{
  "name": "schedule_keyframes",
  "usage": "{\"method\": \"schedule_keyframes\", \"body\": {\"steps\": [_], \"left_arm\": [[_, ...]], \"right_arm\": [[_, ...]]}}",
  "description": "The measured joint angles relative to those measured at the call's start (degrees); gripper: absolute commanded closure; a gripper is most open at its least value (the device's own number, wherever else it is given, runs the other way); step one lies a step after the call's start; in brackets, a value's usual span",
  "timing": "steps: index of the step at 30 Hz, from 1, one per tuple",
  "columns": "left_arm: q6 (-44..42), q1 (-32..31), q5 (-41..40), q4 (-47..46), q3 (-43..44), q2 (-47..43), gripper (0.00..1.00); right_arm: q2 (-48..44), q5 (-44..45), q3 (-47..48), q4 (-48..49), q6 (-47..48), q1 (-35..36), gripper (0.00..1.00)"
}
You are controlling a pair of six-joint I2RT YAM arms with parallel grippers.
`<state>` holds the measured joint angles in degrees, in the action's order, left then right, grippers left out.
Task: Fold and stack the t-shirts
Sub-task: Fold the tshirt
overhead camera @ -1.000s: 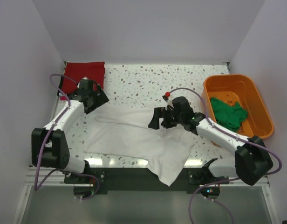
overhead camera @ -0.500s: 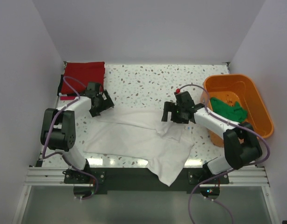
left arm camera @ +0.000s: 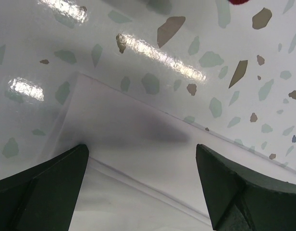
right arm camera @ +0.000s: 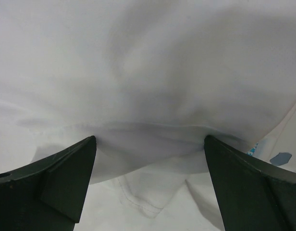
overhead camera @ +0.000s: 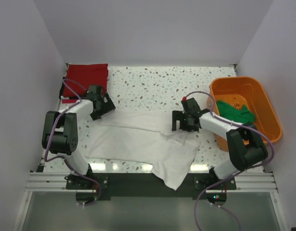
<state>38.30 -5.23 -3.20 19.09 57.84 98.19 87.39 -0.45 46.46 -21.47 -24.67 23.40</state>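
A white t-shirt point(overhead camera: 138, 142) lies spread and rumpled over the table's middle, one end hanging over the near edge. My left gripper point(overhead camera: 102, 107) hovers open over its far left corner point(left arm camera: 133, 144), one finger on each side, nothing gripped. My right gripper point(overhead camera: 181, 123) stands open low over a bunched fold at the shirt's right side point(right arm camera: 153, 86), with white cloth between the fingers point(right arm camera: 54, 185) but not pinched. A folded red t-shirt point(overhead camera: 85, 77) sits at the back left corner. A bright green t-shirt point(overhead camera: 237, 115) lies crumpled in the tub.
An orange plastic tub point(overhead camera: 268, 103) stands at the right edge of the speckled table point(overhead camera: 153, 84). White walls close in the left, back and right sides. The arms' purple cables loop near both bases.
My left gripper has shifted a little right over the shirt's far left corner. My right gripper has moved right onto the bunched right side. Both stayed open.
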Motion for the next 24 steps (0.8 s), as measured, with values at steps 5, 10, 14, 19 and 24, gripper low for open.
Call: {"method": "schedule_keyframes", "body": {"steps": [5, 10, 14, 19, 24], "left_arm": [[0.0, 0.2, 0.0, -0.7, 0.8, 1.2, 0.0], [0.0, 0.4, -0.1, -0.7, 5.7, 5.2, 0.0], [0.0, 0.4, -0.3, -0.7, 11.1, 9.4, 0.0], [0.1, 0.4, -0.3, -0.6, 14.4, 11.8, 0.0], [0.1, 0.4, -0.3, -1.1, 13.2, 10.9, 0.0]], "right_arm": [[7.0, 2.5, 7.3, -0.4, 3.1, 0.0, 0.01], [14.6, 8.0, 15.5, -1.0, 5.9, -0.1, 0.01], [19.4, 9.9, 21.6, -1.2, 8.5, -0.7, 0.01], [21.7, 10.6, 27.2, -2.2, 11.7, -2.1, 0.01], [16.4, 9.1, 26.7, -3.8, 13.3, -2.7, 0.02]]}}
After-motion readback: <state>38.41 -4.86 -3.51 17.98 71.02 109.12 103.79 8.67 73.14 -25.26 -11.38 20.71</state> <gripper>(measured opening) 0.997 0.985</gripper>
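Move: The white t-shirt lies flat under both open grippers, at fingertip level. Its middle is about 24 cm to the right of the left hand and 14 cm back, and about 22 cm to the left of the right hand and 7 cm back. The red stack is centred roughly 19 cm ahead of the left hand and 12 cm to its left. The orange basket's middle is some 37 cm to the right of the right hand and 8 cm farther out. Both open grippers keep their fingertips on the white t-shirt and drag it forward across the table, the left about 7 cm towards the red stack's near right corner. The right sweeps some 13 cm forward, rolling and tipping its fingers outward by about 10 degrees, then lifts clear by 4–5 cm at the end. The left stays low, and neither closes its fingers. ##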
